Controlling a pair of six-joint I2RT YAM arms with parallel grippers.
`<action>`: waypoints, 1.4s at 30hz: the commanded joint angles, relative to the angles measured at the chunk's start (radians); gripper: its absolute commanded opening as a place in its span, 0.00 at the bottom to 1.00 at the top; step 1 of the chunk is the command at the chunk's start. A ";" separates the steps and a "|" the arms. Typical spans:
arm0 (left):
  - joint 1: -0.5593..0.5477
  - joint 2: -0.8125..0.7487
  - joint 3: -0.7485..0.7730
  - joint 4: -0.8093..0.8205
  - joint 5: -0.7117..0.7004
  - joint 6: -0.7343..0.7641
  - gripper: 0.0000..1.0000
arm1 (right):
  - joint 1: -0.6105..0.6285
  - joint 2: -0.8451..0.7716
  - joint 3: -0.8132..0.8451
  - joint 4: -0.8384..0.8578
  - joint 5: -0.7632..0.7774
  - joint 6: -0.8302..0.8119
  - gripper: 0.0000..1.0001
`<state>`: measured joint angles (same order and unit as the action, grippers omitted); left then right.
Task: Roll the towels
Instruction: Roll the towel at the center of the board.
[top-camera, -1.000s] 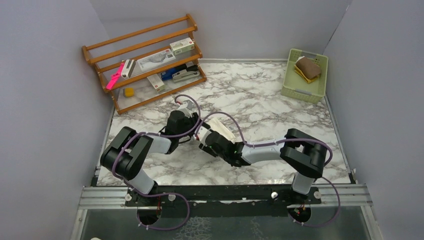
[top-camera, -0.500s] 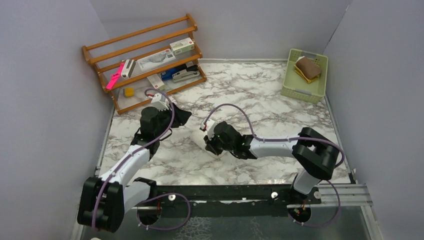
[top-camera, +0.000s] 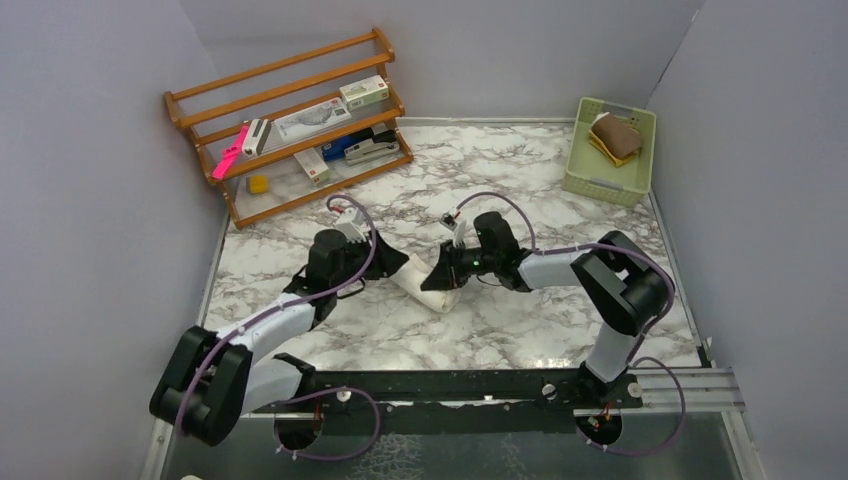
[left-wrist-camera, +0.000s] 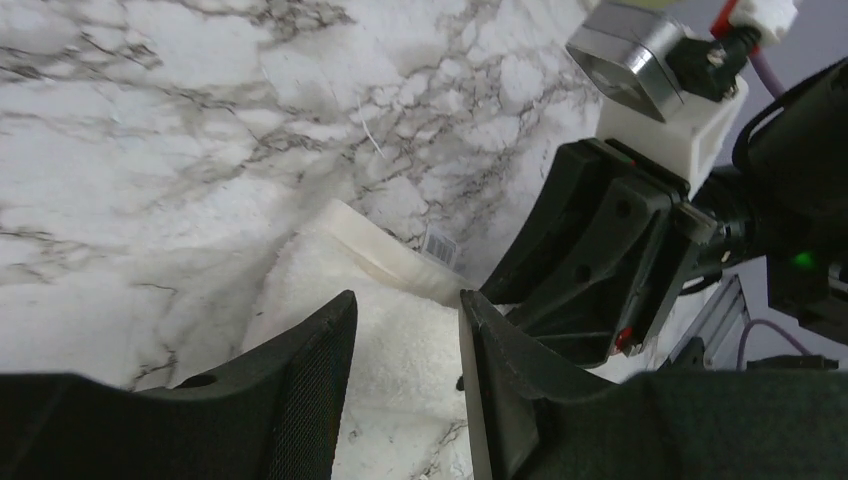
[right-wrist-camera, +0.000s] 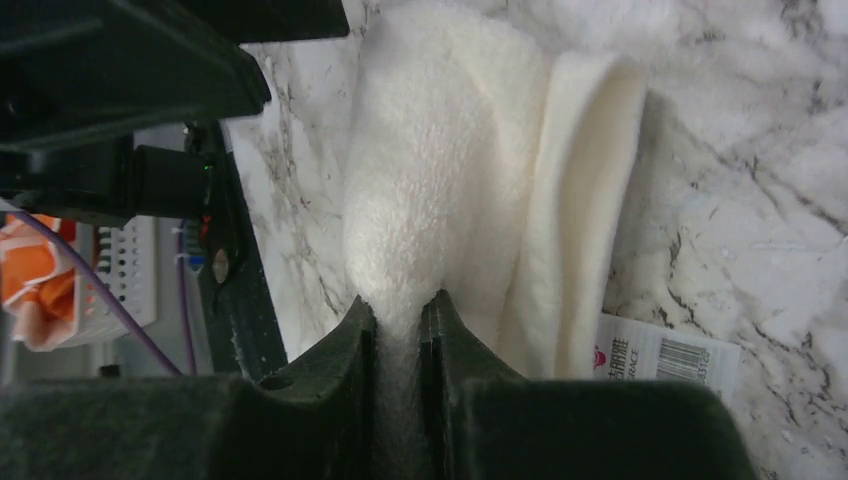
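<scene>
A cream towel (top-camera: 424, 286), partly rolled, lies on the marble table (top-camera: 520, 190) between both arms. My right gripper (right-wrist-camera: 398, 300) is shut on a fold of the cream towel (right-wrist-camera: 440, 150), reaching in from the right. A printed label (right-wrist-camera: 660, 350) sticks out beside it. My left gripper (left-wrist-camera: 406, 300) stands open over the other end of the cream towel (left-wrist-camera: 400, 345), with cloth showing in the gap between its fingers. The right gripper's body (left-wrist-camera: 620, 240) sits just beyond. A mustard and brown towel (top-camera: 615, 137) lies folded in the green basket (top-camera: 608, 182).
A wooden shelf rack (top-camera: 290, 120) with small boxes, a stapler and a pink item stands at the back left. The basket stands at the back right by the wall. Grey walls close in both sides. Both arms' cables loop above the towel.
The right gripper closed on the cream towel. The left arm swung out toward the rack, then returned to the towel's left end.
</scene>
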<state>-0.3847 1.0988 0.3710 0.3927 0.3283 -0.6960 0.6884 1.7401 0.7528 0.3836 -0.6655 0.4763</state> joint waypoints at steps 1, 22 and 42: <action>-0.085 0.153 0.008 0.189 -0.059 -0.055 0.45 | -0.054 0.095 -0.063 0.234 -0.227 0.203 0.02; -0.197 0.496 -0.024 0.393 -0.129 -0.107 0.43 | -0.019 -0.269 -0.157 0.070 0.221 -0.219 0.94; -0.198 0.637 0.014 0.402 -0.114 -0.102 0.41 | 0.535 -0.263 -0.258 0.121 0.744 -0.986 0.90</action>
<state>-0.5735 1.6722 0.4015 0.9176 0.2245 -0.8070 1.1553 1.3857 0.4488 0.4992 -0.0494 -0.3893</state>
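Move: The right hand already has the white towel pinched near the middle of its roll, so the towel's middle is about 1 cm to its left and 3 cm below, neither ahead nor back. The roll's near end lies some 4 cm back and 3 cm right; the label sticks out about 4 cm ahead, on the table. From the left hand the towel's middle is roughly 4 cm back, 5 cm right and 10 cm below. Still pinching the towel, the right hand presses it down about 2 cm, lets go by opening wide, and lifts off. Rolling some 60 degrees, it swings back towards the base and sinks again, ending open by the roll's near end. The left hand goes down and right about 7 cm each, fingers partly open, coming to rest on the far part of the towel. ##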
